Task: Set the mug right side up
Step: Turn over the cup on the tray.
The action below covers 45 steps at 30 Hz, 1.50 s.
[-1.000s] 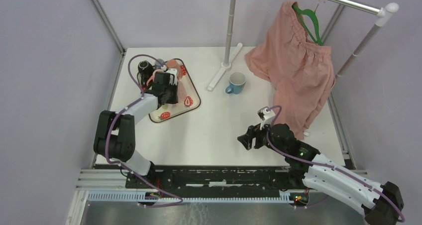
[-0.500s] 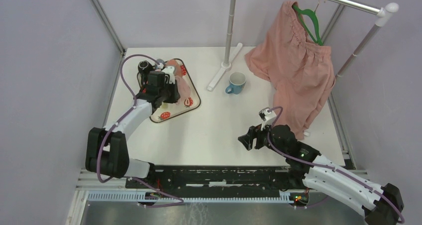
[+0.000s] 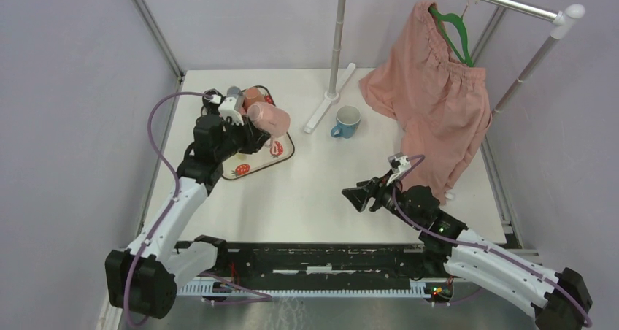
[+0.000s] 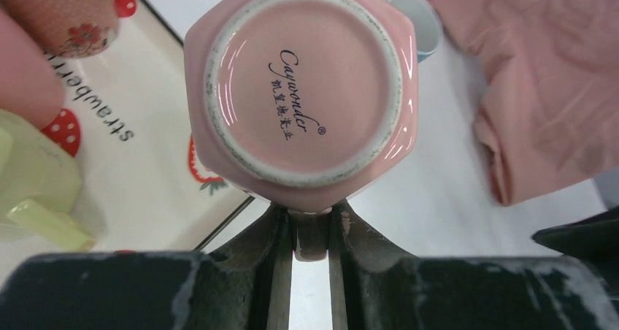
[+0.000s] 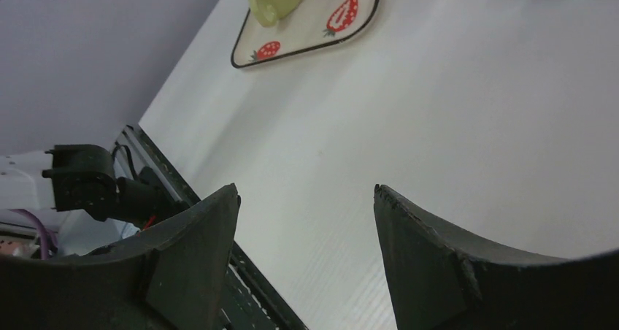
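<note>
The pink mug (image 3: 268,117) hangs in the air over the right edge of the strawberry tray (image 3: 252,163). My left gripper (image 3: 247,131) is shut on its handle. In the left wrist view the mug's (image 4: 303,89) printed base faces the camera, and the handle (image 4: 312,236) sits pinched between the two fingers. The mug's opening is hidden. My right gripper (image 3: 360,197) stands open and empty well above the table, at the near right, far from the mug. The right wrist view shows only bare table between its fingertips (image 5: 306,191).
The tray (image 4: 146,169) holds a pink dotted cup (image 3: 253,96), a dark cup (image 3: 212,96) and a pale yellow-green item (image 4: 36,184). A blue mug (image 3: 347,120) stands upright mid-table. Pink shorts (image 3: 431,96) hang from a rack whose pole foot (image 3: 328,96) rests on the table.
My left arm has lifted the pink mug off the tray and carried it up and to the right. The right gripper has shifted slightly toward the left.
</note>
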Each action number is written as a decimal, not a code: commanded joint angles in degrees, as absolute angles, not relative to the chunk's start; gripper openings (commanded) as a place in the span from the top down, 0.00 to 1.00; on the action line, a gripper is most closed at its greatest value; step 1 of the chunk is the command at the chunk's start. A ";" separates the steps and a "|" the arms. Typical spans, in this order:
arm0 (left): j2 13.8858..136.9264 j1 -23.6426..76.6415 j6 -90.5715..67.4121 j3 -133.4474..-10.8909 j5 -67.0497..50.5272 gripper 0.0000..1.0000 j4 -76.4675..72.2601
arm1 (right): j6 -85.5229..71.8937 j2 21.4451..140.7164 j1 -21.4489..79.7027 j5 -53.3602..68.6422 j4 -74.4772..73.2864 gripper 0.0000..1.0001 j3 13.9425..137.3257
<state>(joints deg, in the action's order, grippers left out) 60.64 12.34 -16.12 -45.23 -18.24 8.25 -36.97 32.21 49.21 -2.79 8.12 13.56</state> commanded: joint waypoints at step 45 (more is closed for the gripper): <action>45.14 14.15 -66.67 -31.46 -37.58 0.98 -50.02 | -63.17 81.60 49.91 14.59 74.21 0.31 42.18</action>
<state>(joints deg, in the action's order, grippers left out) 46.19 13.76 -63.70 -30.26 -37.76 -39.66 -60.29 80.03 49.52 13.52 67.96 39.66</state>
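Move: The left hand already holds the pink mug by its handle, the body about 4 cm ahead, 1 cm right and 3 cm above its grip; the right gripper it is brought to is some 24 cm right, 16 cm back and 5 cm lower. The green mug lies about 9 cm ahead, 13 cm left, the blue mug 13 cm ahead, 26 cm right, both some 15 cm below the left hand. From the right hand the pink mug is roughly 20 cm ahead, 23 cm left and 8 cm up. The open right hand rises 20 cm and leftward towards the mug the left lifts 15 cm and back. ##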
